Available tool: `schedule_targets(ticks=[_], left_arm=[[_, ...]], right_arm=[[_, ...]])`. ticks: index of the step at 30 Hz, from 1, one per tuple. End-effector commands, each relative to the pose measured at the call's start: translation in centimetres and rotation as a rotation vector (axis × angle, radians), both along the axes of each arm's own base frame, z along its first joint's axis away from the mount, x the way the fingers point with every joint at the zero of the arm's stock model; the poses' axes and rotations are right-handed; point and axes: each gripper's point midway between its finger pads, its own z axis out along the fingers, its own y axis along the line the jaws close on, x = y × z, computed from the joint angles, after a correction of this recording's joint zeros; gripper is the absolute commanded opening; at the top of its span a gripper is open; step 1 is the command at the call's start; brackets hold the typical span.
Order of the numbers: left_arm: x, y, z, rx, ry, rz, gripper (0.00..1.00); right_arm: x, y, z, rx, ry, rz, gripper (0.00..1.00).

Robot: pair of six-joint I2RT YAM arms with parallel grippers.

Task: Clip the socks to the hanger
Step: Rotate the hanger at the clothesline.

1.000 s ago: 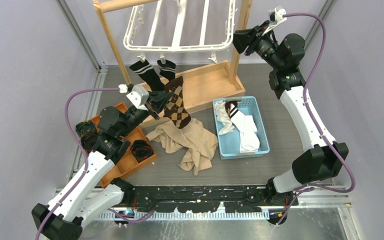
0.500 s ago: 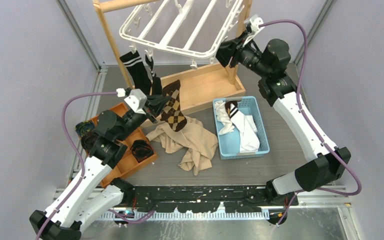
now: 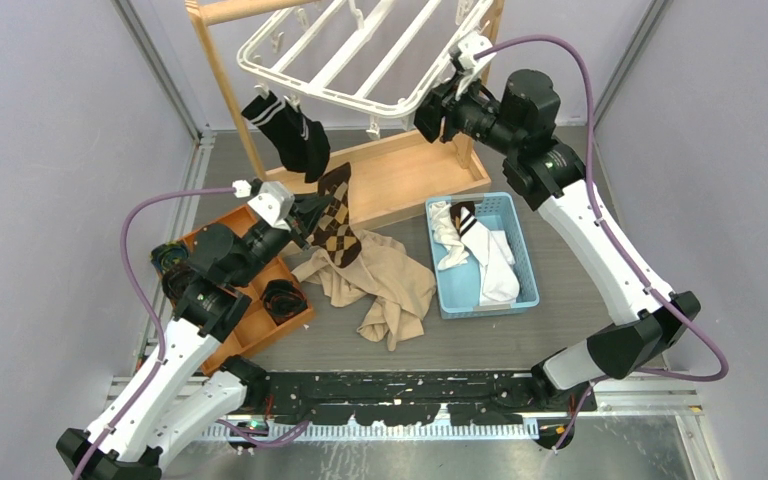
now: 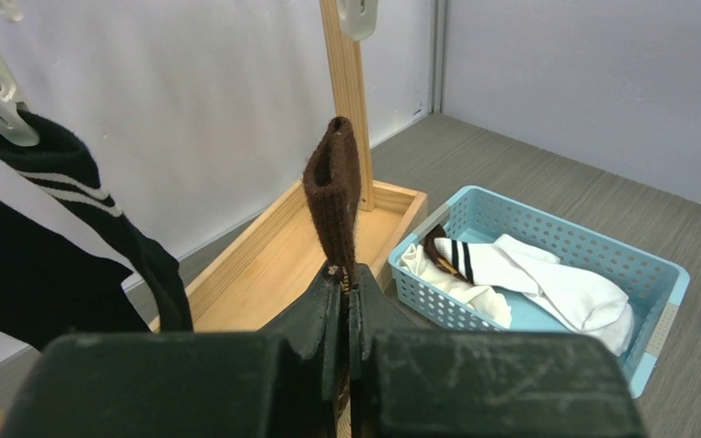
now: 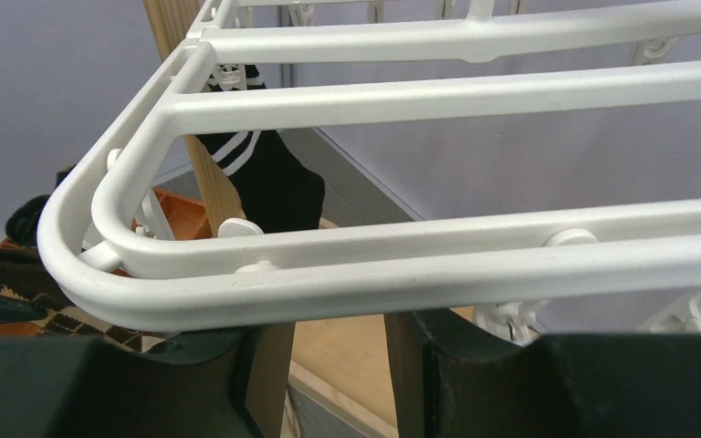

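Observation:
The white hanger [image 3: 330, 60] hangs tilted from the wooden stand [image 3: 400, 175]. My right gripper [image 3: 430, 110] holds on at its right rim [image 5: 420, 274]. The jaws stand partly apart below the rim, which hides their tips. Black white-striped socks [image 3: 290, 130] hang clipped at the hanger's left corner. My left gripper [image 3: 312, 208] is shut on a brown argyle sock [image 3: 338, 215], whose cuff [image 4: 336, 196] stands upright above the fingers [image 4: 324, 306], below the hanger. White socks with black bands [image 3: 490, 265] lie in the blue basket [image 3: 532, 270].
A plain beige cloth [image 3: 390, 290] lies crumpled in the middle of the table. An orange tray [image 3: 245, 340] with rolled dark socks sits at the left, under my left arm. The stand's wooden base and posts sit behind the basket.
My right arm swung left, and the hanger turned and tilted with it. The black socks swung left and up. My left gripper sank slightly with the brown sock.

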Motion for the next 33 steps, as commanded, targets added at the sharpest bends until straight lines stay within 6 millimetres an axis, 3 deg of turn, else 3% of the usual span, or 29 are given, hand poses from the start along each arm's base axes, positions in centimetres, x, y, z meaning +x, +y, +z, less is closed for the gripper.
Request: schedule_targets(ticks=[1,12,22,33], left_arm=[[1.0,0.1,0.2,0.009,-0.024,0.032,0.00],[5.8,-1.5,0.3,0.014,-0.029,0.078,0.00],[10.3,1.7,0.0,0.013,-0.018,0.216,0.00],[15.2,5.4,0.3,-0.055,0.014,0.330,0.00]], right_arm=[[0.1,-0.9,1.0,-0.107,-0.051,-0.068,0.45],[0.2,0.0,0.9,-0.156,-0.048,-0.076,0.45],[-0.2,1.8,0.8,-0.179,-0.058,-0.034,0.45],[-0.6,1.5,0.6,-0.156,-0.059,-0.037,0.46]])
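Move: The argyle sock is already pinched in the left hand; the nearest free clip on the hanger's near rail is about 14 cm ahead, 11 cm to the right and 10 cm up. The black socks hang roughly 15 cm ahead, 7 cm left and 3 cm up from that hand. From the right hand, the hanger's near corner lies some 5 cm left, 3 cm back and 3 cm above, and that free clip about 11 cm left, 5 cm back, level. The argyle sock, still pinched, is carried by the left hand about 14 cm forward towards the free clip and in beside the black socks, first dipping some 5 cm, then veering left as the wrist turns counter-clockwise. The right hand keeps its half-open fingers under the rail near the corner, edging 2 cm left and down and rolling its left side down. ##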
